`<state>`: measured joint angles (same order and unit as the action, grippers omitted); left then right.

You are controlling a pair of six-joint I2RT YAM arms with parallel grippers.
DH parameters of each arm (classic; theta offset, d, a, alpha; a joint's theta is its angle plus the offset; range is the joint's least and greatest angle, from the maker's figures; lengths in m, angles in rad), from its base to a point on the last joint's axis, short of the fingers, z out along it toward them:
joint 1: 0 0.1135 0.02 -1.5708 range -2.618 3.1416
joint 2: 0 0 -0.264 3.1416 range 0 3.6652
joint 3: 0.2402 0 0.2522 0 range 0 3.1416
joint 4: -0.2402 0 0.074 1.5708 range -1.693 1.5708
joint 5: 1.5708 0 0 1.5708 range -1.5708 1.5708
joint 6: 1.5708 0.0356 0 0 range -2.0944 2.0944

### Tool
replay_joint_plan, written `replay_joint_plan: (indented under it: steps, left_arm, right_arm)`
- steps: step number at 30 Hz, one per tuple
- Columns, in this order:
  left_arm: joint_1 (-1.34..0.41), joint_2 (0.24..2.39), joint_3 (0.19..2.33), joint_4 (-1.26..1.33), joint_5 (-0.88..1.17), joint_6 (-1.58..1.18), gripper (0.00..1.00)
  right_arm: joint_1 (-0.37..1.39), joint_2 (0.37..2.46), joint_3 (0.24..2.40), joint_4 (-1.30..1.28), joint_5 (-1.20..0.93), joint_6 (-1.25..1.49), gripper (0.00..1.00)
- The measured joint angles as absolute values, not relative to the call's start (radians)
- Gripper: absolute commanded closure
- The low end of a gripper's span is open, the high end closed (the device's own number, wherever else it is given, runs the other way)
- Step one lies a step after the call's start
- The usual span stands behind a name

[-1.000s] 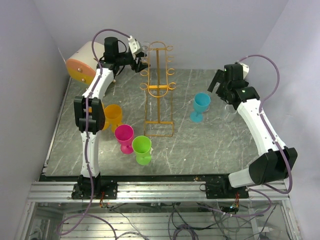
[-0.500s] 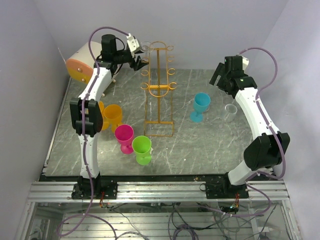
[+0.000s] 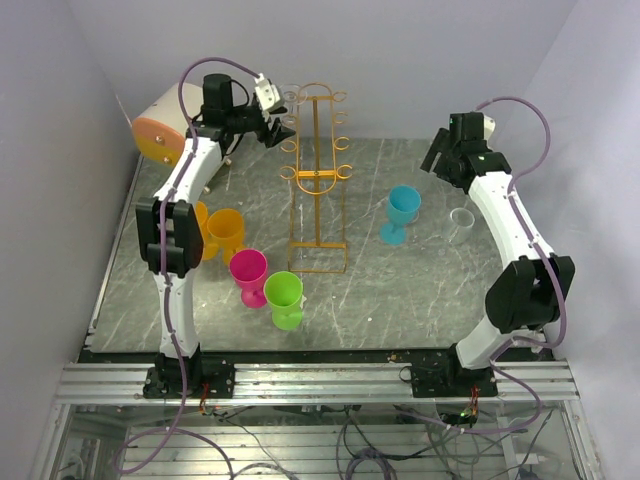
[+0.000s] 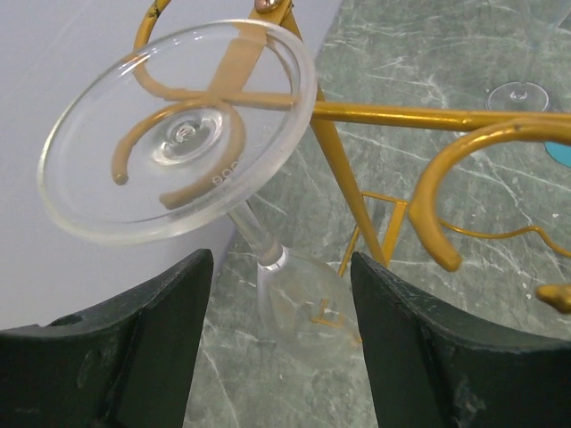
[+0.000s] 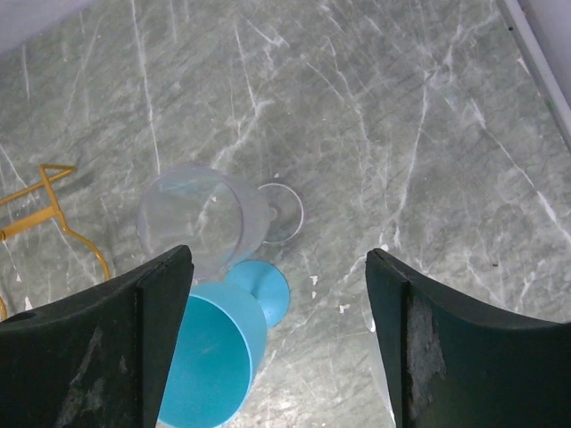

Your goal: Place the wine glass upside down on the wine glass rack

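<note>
A clear wine glass point(image 4: 178, 134) hangs upside down from an upper left hook of the orange-gold wine glass rack point(image 3: 318, 180). Its foot rests on the ring and its bowl point(image 4: 303, 303) hangs below. My left gripper point(image 3: 280, 128) stands open just beside it. In the left wrist view its gripper point(image 4: 281, 348) has a finger on each side of the bowl without touching it. A second clear wine glass point(image 3: 461, 225) stands upright on the table at the right. My right gripper point(image 3: 437, 160) hovers open behind it, holding nothing. In the right wrist view that gripper point(image 5: 278, 339) looks down on the upright clear glass point(image 5: 192, 214).
A blue goblet point(image 3: 403, 210) stands between the rack and the upright clear glass. Orange point(image 3: 225, 232), pink point(image 3: 248, 272) and green point(image 3: 284, 298) goblets cluster at the left front. A cream drum with an orange face point(image 3: 160, 130) sits at the back left. Walls close in on three sides.
My right arm has lowered and drawn back from the upright clear glass, and its jaws have narrowed a little. The left jaws have widened slightly around the hanging glass.
</note>
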<state>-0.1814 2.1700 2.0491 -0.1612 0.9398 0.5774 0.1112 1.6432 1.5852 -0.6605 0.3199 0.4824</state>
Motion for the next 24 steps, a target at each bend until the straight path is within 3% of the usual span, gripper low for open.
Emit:
replay_joint_plan:
  steps: [8, 20, 24]
  left_arm:
    - [-0.168, 2.149, 2.041, -0.170, 0.925, 0.596, 0.27]
    - [-0.146, 2.078, 1.968, -0.186, 0.915, 0.619, 0.28]
    - [-0.134, 2.038, 1.938, -0.192, 0.911, 0.622, 0.28]
  right_arm:
    - [0.110, 1.700, 1.588, -0.640, 0.304, 0.469, 0.43]
    - [0.110, 1.772, 1.621, -0.623, 0.284, 0.436, 1.00]
    - [0.110, 1.774, 1.627, -0.632, 0.283, 0.429, 1.00]
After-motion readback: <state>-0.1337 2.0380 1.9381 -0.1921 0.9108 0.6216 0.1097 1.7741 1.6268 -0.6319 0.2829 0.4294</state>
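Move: The clear glass to grasp stands about 3 cm ahead and 3 cm left of the right gripper, its middle some 11 cm lower; from that gripper the blue glass is roughly 5 cm back and 7 cm left, the second clear glass 8 cm back and 6 cm right. From the left gripper, the hung wine glass is about 4 cm ahead, 3 cm right and 3 cm lower. Lower the right gripper about 4 cm while reaching roughly 2.5 cm forward to the clear glass, tipping it slightly down, and shut the fingers so they pinch the bowl's wall near the rim. Meanwhile draw the open left gripper about 4 cm left, then also up and slightly back, away from the hung glass. ##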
